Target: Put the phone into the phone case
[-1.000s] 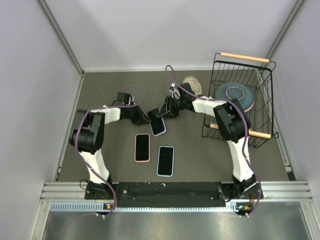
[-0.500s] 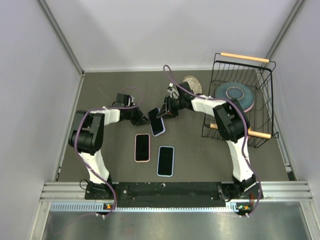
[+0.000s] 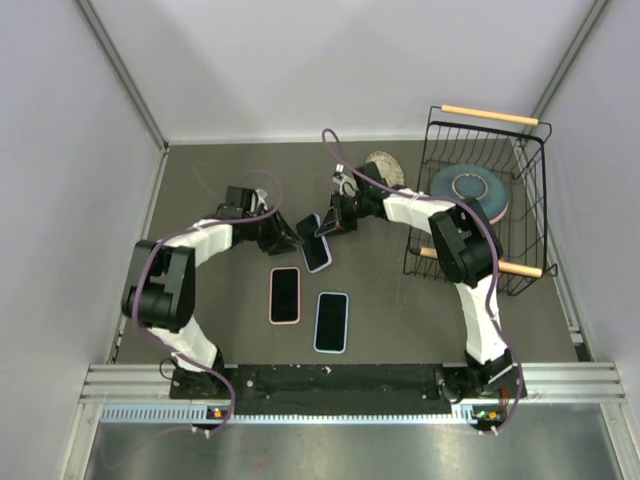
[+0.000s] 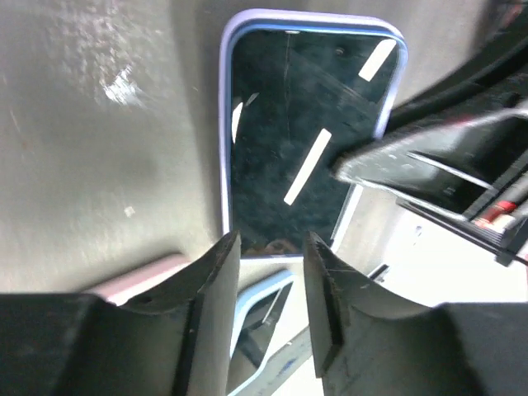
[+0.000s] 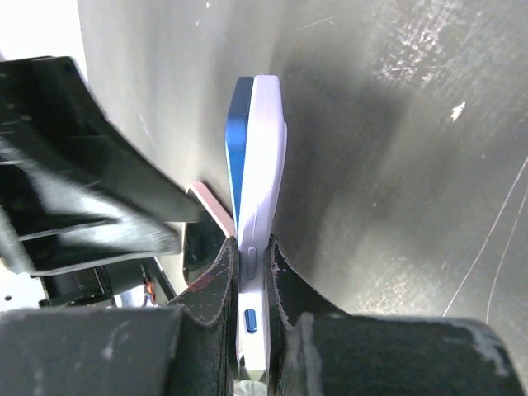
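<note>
A dark-screened phone (image 4: 305, 140) with a blue edge (image 5: 239, 140) lies in a lavender phone case (image 5: 266, 157) at mid-table (image 3: 315, 245), its far end tilted up. At that end the blue edge stands slightly proud of the case. My right gripper (image 5: 254, 257) is shut on the case's side edge, over its buttons, reaching in from the right (image 3: 326, 228). My left gripper (image 4: 271, 247) is open just short of the phone's near end, nothing between its fingers, at the phone's left (image 3: 292, 240).
A phone in a pink case (image 3: 285, 295) and one in a light-blue case (image 3: 331, 321) lie flat nearer the arm bases. A wire basket (image 3: 480, 265) holding a round blue-grey dish (image 3: 470, 190) stands at the right. A small round disc (image 3: 384, 165) lies behind the right gripper.
The right gripper has closed on the cased phone's edge. The left gripper closed, then opened and drew back a little to the left; its elbow swung outward.
</note>
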`<state>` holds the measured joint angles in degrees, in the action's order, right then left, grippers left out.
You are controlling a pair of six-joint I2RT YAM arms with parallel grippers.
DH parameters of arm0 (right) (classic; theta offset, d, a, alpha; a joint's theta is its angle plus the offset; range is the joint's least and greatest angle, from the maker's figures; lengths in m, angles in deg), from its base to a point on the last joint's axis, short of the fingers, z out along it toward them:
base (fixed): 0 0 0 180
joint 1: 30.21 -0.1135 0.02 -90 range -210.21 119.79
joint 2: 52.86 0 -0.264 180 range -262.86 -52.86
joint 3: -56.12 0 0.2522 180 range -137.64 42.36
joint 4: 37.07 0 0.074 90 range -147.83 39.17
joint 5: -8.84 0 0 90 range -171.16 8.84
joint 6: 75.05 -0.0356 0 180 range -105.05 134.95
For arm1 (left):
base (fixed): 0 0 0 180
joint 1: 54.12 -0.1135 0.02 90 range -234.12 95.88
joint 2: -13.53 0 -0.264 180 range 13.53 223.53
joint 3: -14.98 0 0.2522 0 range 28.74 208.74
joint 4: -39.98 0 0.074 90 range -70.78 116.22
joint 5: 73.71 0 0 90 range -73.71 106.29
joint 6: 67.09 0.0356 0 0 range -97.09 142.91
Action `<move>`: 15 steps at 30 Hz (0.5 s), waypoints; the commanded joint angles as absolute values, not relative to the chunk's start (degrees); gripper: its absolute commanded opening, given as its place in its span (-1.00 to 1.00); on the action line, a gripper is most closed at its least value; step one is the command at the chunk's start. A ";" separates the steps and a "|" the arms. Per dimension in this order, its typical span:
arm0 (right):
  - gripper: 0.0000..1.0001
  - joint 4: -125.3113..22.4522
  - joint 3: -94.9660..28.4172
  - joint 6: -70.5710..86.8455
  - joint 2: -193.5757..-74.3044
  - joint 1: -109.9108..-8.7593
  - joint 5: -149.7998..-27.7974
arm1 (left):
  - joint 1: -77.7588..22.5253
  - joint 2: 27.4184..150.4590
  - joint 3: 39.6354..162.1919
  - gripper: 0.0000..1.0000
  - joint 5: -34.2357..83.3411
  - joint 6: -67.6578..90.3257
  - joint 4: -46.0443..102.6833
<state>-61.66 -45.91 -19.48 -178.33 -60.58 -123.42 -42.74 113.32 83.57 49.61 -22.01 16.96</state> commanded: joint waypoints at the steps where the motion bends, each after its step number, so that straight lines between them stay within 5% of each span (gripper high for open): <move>1: -1.00 -59.89 -48.35 -15.81 -166.61 -61.41 -123.96 | -45.59 100.74 84.47 -0.05 50.74 -16.29 10.84; 6: -1.00 -59.19 -46.24 -15.37 -160.18 -61.50 -126.94 | -47.00 89.23 81.75 0.35 55.47 -12.77 10.40; 15: -1.00 -50.13 -34.99 -15.90 -146.30 -61.59 -141.36 | -47.35 75.78 78.85 0.43 70.42 -14.35 16.80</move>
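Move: The purple-cased phone is already pinched at its edge by the right hand, its middle about 3 cm to that hand's left, 3 cm back and 2 cm below. From there the pink-cased phone lies some 16 cm back and 9 cm left, the light-blue-cased phone about 22 cm back and 2 cm right, both roughly 4 cm lower than the hand. From the left hand, the held phone is some 5 cm right, level ahead, 2 cm below. Still pinching the purple-cased phone's edge, the right hand lifts about 18 cm while the left rises away, opening further. ##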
